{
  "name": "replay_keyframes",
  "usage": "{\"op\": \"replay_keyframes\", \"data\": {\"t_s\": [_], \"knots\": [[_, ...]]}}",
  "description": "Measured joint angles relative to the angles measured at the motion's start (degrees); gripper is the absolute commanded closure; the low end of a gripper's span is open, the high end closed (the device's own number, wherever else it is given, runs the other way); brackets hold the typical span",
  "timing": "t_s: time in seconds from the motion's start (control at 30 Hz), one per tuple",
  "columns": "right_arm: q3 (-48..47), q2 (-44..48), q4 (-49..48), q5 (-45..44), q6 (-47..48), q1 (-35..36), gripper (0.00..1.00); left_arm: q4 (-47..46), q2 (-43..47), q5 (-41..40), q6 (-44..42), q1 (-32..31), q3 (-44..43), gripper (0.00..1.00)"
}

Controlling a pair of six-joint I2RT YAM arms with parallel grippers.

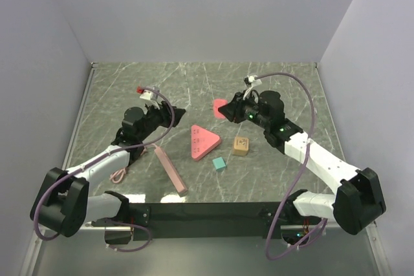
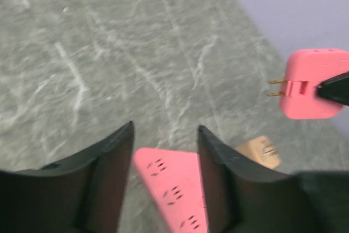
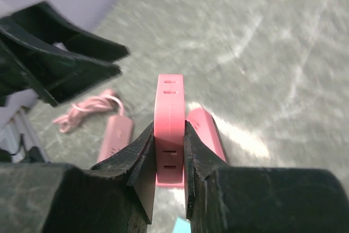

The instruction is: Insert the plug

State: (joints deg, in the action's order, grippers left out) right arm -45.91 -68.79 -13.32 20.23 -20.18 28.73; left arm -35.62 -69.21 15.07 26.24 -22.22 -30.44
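Observation:
My right gripper (image 1: pixel 231 109) is shut on the plug (image 1: pixel 220 108), a flat pink square adapter held on edge above the table. In the right wrist view the plug (image 3: pixel 169 129) sits squeezed between both fingers. From the left wrist view its two brass prongs stick out to the left of the plug (image 2: pixel 308 83). A pink triangular power strip (image 1: pixel 203 141) lies flat on the table, sockets up. My left gripper (image 1: pixel 173 116) hovers to the left of the strip, open, with only the strip (image 2: pixel 174 189) showing below between its fingers (image 2: pixel 117 151).
A long pink power strip (image 1: pixel 170 169) with a coiled cord (image 1: pixel 119 174) lies at the front left. A tan cube (image 1: pixel 241 145) and a small teal cube (image 1: pixel 220 163) sit right of the triangle. Grey walls close in the marble table (image 1: pixel 194 82).

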Motion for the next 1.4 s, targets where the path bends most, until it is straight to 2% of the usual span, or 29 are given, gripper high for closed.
{"op": "replay_keyframes", "data": {"t_s": [0.03,0.27,0.5,0.8,1.03,1.4], "knots": [[-0.85,-0.35,2.78,-1.66,0.09,0.46,1.00,0.63,0.00,-0.70,0.02,-0.13,0.35,0.55],[-12.50,-7.78,19.96,-11.34,1.07,5.07,1.00,1.60,0.04,-4.92,1.44,-2.36,5.07,0.57],[-28.79,-21.31,34.27,-16.09,2.01,9.44,1.00,1.60,-0.02,-6.60,5.09,-6.01,12.76,0.57],[-46.38,-35.76,50.69,-20.28,2.27,14.03,1.00,-3.69,-5.03,-5.64,8.00,-7.63,14.60,0.57],[-49.33,-39.87,58.03,-22.05,2.25,14.93,1.00,-10.56,-16.70,-1.53,9.84,-8.37,14.40,0.60],[-49.33,-40.65,62.47,-23.78,2.38,14.93,1.00,-18.25,-22.14,0.22,10.51,-11.87,11.39,0.61]]}}
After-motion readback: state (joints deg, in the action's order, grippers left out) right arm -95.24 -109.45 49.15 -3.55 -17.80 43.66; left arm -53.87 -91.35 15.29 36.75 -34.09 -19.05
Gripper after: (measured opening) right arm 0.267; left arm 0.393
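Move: The triangular socket lies below both hands: from my left hand about 5 cm back, 8 cm to the right and 17 cm down; from my right hand, already gripping the plug, about 2 cm back, 5 cm to the left and 21 cm down. The wooden block sits some 12 cm right of the socket and 2 cm nearer me; the teal cube 5 cm right of it and 9 cm nearer. I carry the plug down about 12 cm towards the socket, swinging it left and settling about 5 cm over, while the wrist tips the fingers from sideways to steeply down. My left hand sinks some 15 cm and draws back, tilting down and partly closing, then moves right until its fingertips push against the socket's left edge. ##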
